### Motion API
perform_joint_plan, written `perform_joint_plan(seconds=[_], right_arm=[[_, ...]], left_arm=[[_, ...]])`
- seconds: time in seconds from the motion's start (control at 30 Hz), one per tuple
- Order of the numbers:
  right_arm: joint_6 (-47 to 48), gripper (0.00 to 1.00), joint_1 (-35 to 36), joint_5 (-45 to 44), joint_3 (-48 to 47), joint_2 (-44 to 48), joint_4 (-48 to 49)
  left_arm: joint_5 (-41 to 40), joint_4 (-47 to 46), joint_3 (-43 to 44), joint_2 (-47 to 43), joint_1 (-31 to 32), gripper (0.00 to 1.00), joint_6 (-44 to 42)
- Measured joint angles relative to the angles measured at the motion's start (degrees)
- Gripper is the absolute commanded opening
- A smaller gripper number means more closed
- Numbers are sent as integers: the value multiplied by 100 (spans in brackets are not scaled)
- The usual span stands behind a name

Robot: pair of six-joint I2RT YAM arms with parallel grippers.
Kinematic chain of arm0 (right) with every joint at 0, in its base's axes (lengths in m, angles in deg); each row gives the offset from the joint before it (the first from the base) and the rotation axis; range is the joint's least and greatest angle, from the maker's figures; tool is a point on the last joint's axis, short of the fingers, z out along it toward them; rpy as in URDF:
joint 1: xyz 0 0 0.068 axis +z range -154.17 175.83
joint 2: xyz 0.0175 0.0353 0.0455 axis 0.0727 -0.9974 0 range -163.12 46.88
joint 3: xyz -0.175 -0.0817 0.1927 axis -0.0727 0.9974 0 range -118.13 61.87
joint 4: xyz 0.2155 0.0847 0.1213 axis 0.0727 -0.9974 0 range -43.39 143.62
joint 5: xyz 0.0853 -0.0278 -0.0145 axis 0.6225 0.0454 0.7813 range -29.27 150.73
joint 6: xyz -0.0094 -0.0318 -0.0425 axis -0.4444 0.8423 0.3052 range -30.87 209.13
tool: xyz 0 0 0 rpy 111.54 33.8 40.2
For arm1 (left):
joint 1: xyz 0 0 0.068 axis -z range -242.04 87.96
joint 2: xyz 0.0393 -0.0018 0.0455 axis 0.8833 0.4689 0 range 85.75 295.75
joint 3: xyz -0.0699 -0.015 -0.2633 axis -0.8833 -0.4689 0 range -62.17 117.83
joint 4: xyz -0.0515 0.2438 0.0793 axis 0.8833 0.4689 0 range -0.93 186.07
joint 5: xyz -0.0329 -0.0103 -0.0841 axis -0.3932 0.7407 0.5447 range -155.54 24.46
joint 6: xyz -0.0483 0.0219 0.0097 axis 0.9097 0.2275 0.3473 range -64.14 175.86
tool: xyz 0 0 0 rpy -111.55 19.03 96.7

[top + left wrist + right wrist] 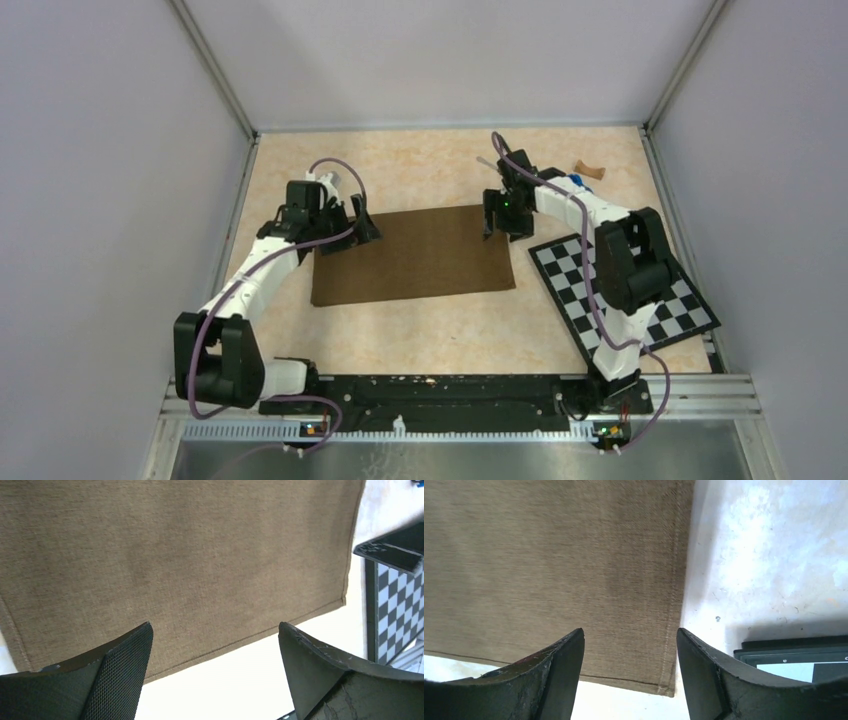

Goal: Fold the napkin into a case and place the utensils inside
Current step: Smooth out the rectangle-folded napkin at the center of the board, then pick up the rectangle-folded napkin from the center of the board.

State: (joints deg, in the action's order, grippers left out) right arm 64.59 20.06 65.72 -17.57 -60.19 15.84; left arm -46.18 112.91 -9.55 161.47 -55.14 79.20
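The dark brown napkin (410, 255) lies flat and unfolded in the middle of the table. My left gripper (350, 228) hovers at its far left corner, open. In the left wrist view the napkin (175, 555) has its hemmed edge running between the wide-apart fingers (117, 675) of the left gripper (215, 626). My right gripper (497, 215) is at the far right corner, open. In the right wrist view the near right corner of the napkin (549, 555) shows between the right gripper's fingers. A small orange-brown piece (588, 171) lies at the back right. I cannot make out the utensils clearly.
A black-and-white checkered board (640, 290) lies right of the napkin, under the right arm, and shows as the board (395, 605) in the left wrist view. A blue thing (574, 181) sits behind the right arm. Walls close in the table on three sides.
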Motion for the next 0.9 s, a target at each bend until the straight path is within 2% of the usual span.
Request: perform_joint_plan(seconds=[0.23,0.53,0.57,0.63,0.77,0.8,0.9], right_arm=[[214,64,83,-295,-315,-509,-597],[186,51,326,-715,-426,-831,-612],[175,48,334,-769,-424,-833,-601],[157,31,354,-863,-411,-841,-533],[293,4,367,-986,-385,-844,-328],[365,0,372,-984,-385,-846,-278],[629,0,389,-1016,-385,-846,-107]], left_arm=[[295,42,-186,-581,44,99,-70],[505,107,-334,-970,44,99,-197],[507,122,-348,-997,44,99,-216],[507,138,-358,-1051,44,99,-245],[501,144,-358,-1093,44,99,-254],[485,142,-367,-1091,44,99,-251],[396,127,-439,-1038,44,99,-219]])
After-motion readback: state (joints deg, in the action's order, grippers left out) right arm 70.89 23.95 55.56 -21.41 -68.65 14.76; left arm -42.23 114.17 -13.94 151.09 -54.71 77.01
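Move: Just under the right hand, some 5 cm down, runs the napkin's right edge, about 2 cm to the right of the open fingers and level with them. The napkin's near right corner is about 12 cm back and 5 cm right. The chessboard's middle is some 28 cm right and 10 cm back, the blue car about 21 cm right and 15 cm ahead. From the left hand, that right edge lies about 32 cm right, roughly level, 11 cm lower. Sinking about 4 cm onto the napkin's right edge, the right hand drifts a little back, then comes forward about 2 cm near the table as its fingers close almost fully, pinching the edge; its left side dips some 15 degrees. Over the napkin's left part, the wide-open left hand draws back and rises, about 3 cm each. ##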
